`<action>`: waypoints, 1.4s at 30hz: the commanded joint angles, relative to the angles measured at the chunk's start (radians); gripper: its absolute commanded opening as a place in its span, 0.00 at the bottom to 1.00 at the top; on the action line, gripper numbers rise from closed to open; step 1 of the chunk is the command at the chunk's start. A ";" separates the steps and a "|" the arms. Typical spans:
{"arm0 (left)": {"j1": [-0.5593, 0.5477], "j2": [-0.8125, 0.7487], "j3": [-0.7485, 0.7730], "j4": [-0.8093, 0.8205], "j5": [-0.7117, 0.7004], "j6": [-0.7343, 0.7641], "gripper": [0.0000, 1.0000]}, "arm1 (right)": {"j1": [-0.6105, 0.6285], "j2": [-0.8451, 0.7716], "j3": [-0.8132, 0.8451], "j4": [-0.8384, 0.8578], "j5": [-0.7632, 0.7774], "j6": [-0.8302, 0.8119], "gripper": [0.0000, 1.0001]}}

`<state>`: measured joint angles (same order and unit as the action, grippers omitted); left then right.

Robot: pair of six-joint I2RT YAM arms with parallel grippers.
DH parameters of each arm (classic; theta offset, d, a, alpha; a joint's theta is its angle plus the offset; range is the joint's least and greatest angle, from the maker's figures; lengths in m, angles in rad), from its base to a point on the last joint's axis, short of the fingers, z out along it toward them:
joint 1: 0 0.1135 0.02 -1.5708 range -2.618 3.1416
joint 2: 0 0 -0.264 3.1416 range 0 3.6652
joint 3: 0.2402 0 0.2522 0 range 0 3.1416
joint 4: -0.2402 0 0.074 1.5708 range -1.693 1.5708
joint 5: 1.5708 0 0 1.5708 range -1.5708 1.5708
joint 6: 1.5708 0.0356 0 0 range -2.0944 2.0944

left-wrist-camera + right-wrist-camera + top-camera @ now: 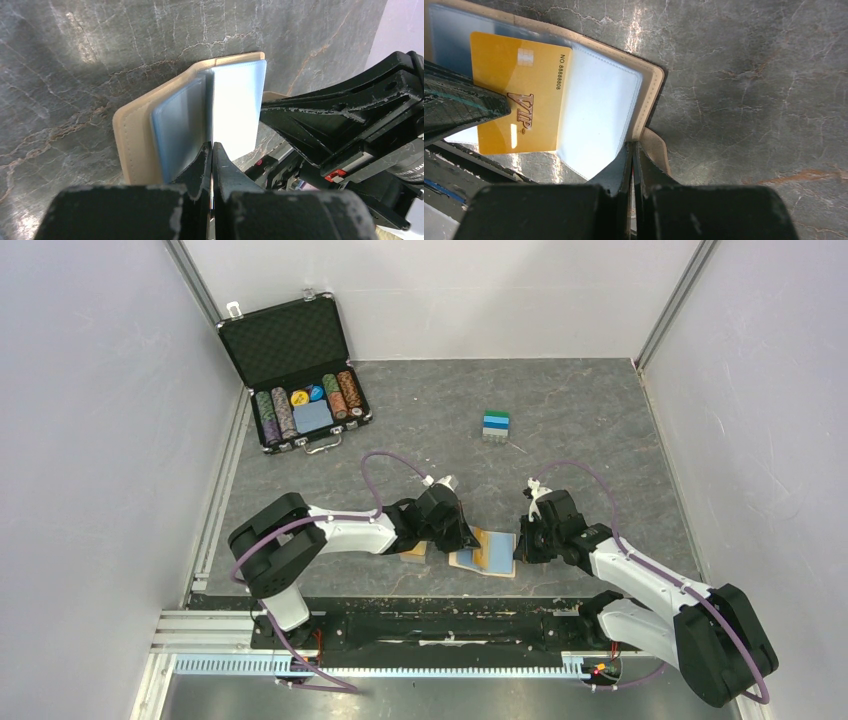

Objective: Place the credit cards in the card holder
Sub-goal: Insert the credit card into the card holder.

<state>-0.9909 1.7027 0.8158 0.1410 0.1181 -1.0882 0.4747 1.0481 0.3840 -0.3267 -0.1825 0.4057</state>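
Note:
The tan card holder (497,562) (132,130) (655,80) lies open near the table's front edge, its clear sleeves fanned up. A gold credit card (519,95) marked VIP sits partly inside a clear sleeve. My left gripper (468,537) (212,146) is shut on that card. The left gripper's fingertip (459,105) covers the middle of the card's left edge in the right wrist view. My right gripper (524,543) (632,146) is shut on the holder's right edge, beside its tan strap (658,147). More credit cards, a blue, green and white stack (496,425), stand farther back.
An open black chip case (300,370) stands at the back left. A small tan object (413,552) lies under the left arm's wrist. Grey walls and metal frame rails enclose the table on three sides.

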 commanded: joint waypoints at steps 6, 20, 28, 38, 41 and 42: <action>-0.035 0.059 -0.037 0.063 0.045 -0.054 0.02 | 0.001 0.021 -0.032 0.006 0.010 -0.022 0.00; -0.037 0.067 -0.015 -0.012 0.035 -0.026 0.02 | 0.002 0.026 -0.034 0.009 0.009 -0.024 0.00; -0.055 0.035 0.062 -0.239 -0.046 0.052 0.21 | 0.000 0.031 -0.033 0.015 0.006 -0.022 0.00; -0.092 0.073 0.245 -0.483 -0.115 0.152 0.44 | -0.001 0.029 -0.034 0.014 0.006 -0.023 0.00; -0.094 0.095 0.256 -0.473 -0.093 0.152 0.46 | -0.001 0.029 -0.035 0.015 0.005 -0.023 0.00; -0.094 0.104 0.256 -0.465 -0.083 0.151 0.47 | -0.001 0.030 -0.036 0.014 0.005 -0.023 0.00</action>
<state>-1.0794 1.7721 1.0389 -0.2733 0.0429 -0.9955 0.4736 1.0595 0.3828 -0.3042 -0.1909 0.3985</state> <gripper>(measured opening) 0.454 0.004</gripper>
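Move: The left hand still pinches the yellow credit card, tilted up at the mouth of the card holder's right pocket; that pocket's middle is about 5 cm to its right, 2 cm back and 3 cm below. The holder's left pocket is roughly 3 cm left, 3 cm back and 3 cm below, the card box some 14 cm left, 1 cm back and 3 cm lower. From the right hand, at the holder's right edge, the right pocket lies about 4 cm left, level ahead and in height. Keeping its pinch at first, the left hand nudges the credit card just under 1 cm right and sinks about 1 cm towards the right pocket; then it lets go, opening to nearly half as it draws back some 2 cm towards the robot and rolls its left side up about 15 degrees. The shut right fingers stay at the holder's right edge. ##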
